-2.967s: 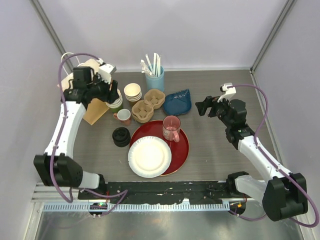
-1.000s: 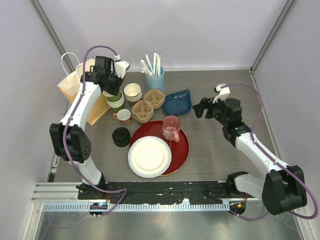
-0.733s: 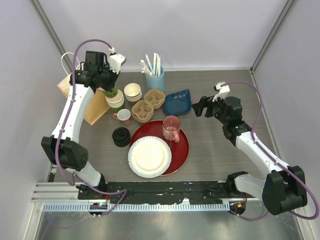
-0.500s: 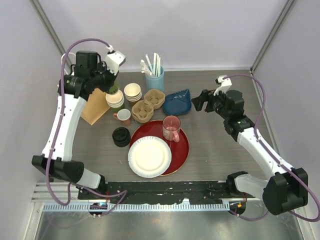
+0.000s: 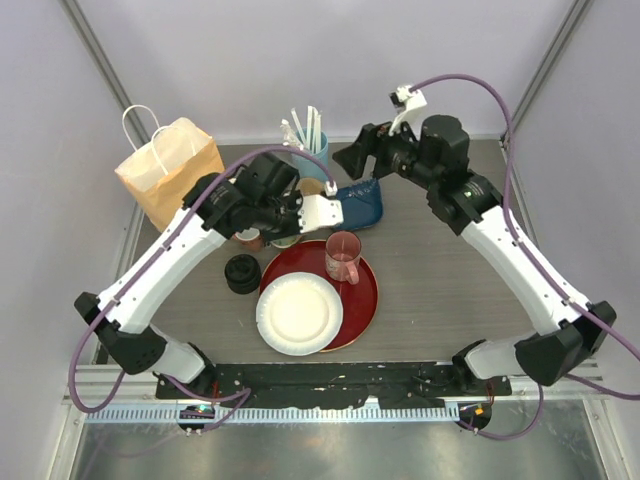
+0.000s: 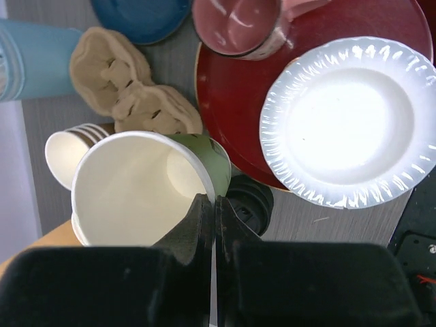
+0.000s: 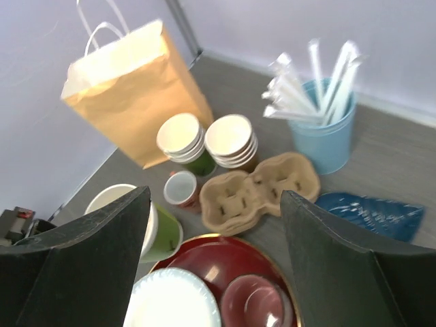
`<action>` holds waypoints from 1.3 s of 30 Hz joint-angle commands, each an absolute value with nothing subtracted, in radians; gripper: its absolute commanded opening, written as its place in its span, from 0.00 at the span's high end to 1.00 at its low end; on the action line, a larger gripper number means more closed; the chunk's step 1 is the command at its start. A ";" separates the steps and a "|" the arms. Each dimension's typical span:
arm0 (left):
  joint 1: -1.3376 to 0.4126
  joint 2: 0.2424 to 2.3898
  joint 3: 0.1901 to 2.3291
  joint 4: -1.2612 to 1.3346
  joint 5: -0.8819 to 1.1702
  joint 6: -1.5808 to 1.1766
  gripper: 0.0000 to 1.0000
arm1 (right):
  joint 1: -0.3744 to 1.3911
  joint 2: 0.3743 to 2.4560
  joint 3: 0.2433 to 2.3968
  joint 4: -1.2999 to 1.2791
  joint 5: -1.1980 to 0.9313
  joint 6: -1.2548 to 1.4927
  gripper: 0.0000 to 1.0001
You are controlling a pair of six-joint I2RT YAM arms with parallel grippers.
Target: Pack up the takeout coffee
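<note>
My left gripper (image 6: 212, 201) is shut on the rim of a lidless green-sided paper cup (image 6: 146, 187), held tilted above the table beside the red plate. The same cup shows in the right wrist view (image 7: 150, 235). No lidded cup shows in any view. A stack of black lids (image 5: 241, 273) lies on the table left of the red plate, also in the left wrist view (image 6: 249, 201). My right gripper (image 7: 214, 197) is open and empty, raised high over the back middle of the table (image 5: 352, 158).
A kraft paper bag (image 5: 170, 165) stands at the back left. Two stacks of lidless cups (image 7: 204, 139), a pulp cup carrier (image 7: 262, 187), a small red cup (image 7: 180, 189), a blue tumbler of straws (image 5: 310, 150) and a blue pouch (image 5: 365, 205) fill the back. A pink mug (image 5: 342, 257) and white paper plate (image 5: 299, 313) sit on the red plate (image 5: 367, 292).
My left arm has swung from the cup stacks at the back left to the centre, carrying the green cup. My right arm has risen and moved left toward the back middle.
</note>
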State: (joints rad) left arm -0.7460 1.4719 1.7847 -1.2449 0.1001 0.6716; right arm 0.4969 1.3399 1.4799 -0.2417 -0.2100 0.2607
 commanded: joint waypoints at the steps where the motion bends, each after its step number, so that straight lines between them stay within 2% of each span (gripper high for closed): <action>1: -0.802 1.422 1.773 -1.276 0.089 0.723 1.00 | 0.538 1.420 1.542 -0.354 -0.301 0.298 0.18; 8: -0.851 1.417 1.782 -1.278 0.118 0.698 1.00 | 0.612 1.506 1.537 -0.321 -0.495 0.341 0.21; 13: -0.851 1.404 1.783 -1.267 0.089 0.706 1.00 | 0.650 1.514 1.505 -0.333 -0.500 0.319 0.23; 19: -0.850 1.402 1.782 -1.255 0.069 0.700 1.00 | 0.678 1.549 1.473 -0.340 -0.515 0.315 0.32; 22: -0.851 1.401 1.781 -1.243 0.057 0.698 1.00 | 0.693 1.563 1.482 -0.377 -0.479 0.284 0.43; 23: -0.851 1.396 1.779 -1.238 0.055 0.696 1.00 | 0.693 1.566 1.485 -0.390 -0.471 0.281 0.58; 25: -0.851 1.394 1.776 -1.224 0.045 0.692 1.00 | 0.693 1.566 1.493 -0.402 -0.445 0.275 0.73; 26: -0.851 1.396 1.776 -1.220 0.037 0.686 1.00 | 0.695 1.566 1.496 -0.413 -0.411 0.269 0.84; 27: -0.851 1.396 1.772 -1.207 0.025 0.667 1.00 | 0.693 1.562 1.502 -0.419 -0.387 0.261 0.90; 29: -0.851 1.391 1.763 -1.166 -0.037 0.649 0.78 | 0.693 1.552 1.511 -0.437 -0.300 0.247 0.99; 30: -0.851 1.384 1.752 -1.151 -0.054 0.643 0.64 | 0.695 1.549 1.519 -0.448 -0.270 0.230 0.99; 31: -0.851 1.381 1.749 -1.122 -0.075 0.620 0.41 | 0.692 1.548 1.528 -0.457 -0.237 0.219 0.99; 34: -0.850 1.361 1.740 -1.071 -0.115 0.575 0.18 | 0.669 1.542 1.557 -0.503 -0.123 0.190 0.99; 37: -0.829 1.342 1.740 -1.029 -0.129 0.537 0.07 | 0.602 1.511 1.560 -0.517 -0.052 0.181 0.99; 39: -0.786 1.332 1.740 -1.003 -0.129 0.491 0.04 | 0.552 1.471 1.546 -0.518 -0.041 0.184 0.99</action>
State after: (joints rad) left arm -0.8391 1.3846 1.7367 -1.1175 -0.0795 0.5827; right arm 0.6407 1.5623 1.5070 -0.5068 -0.1669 0.2142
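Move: The left hand already pinches the paper cup by its back rim; the cup's middle is about 3 cm ahead, 1 cm right and 4 cm below. From the open right hand that cup lies some 15 cm left, 6 cm back and 15 cm lower. Under them on the table, the cup carrier is about 16 cm ahead of the left hand, level sideways, and the pink mug 10 cm to its right and 3 cm ahead, both roughly 25 cm below. The right hand sweeps left and down about 12 cm each, drawing back some 7 cm while tipping down and turning counter-clockwise, and shuts its fingers on the near right rim of the paper cup, which the left hand, after easing back about 3 cm, holds nearly still in mid-air. The left fingers then open wide and come free as that hand draws up and forward some 3 cm, while the right keeps its pinch, carries the cup about 6 cm right and 5 cm forward, and swings back clockwise. ##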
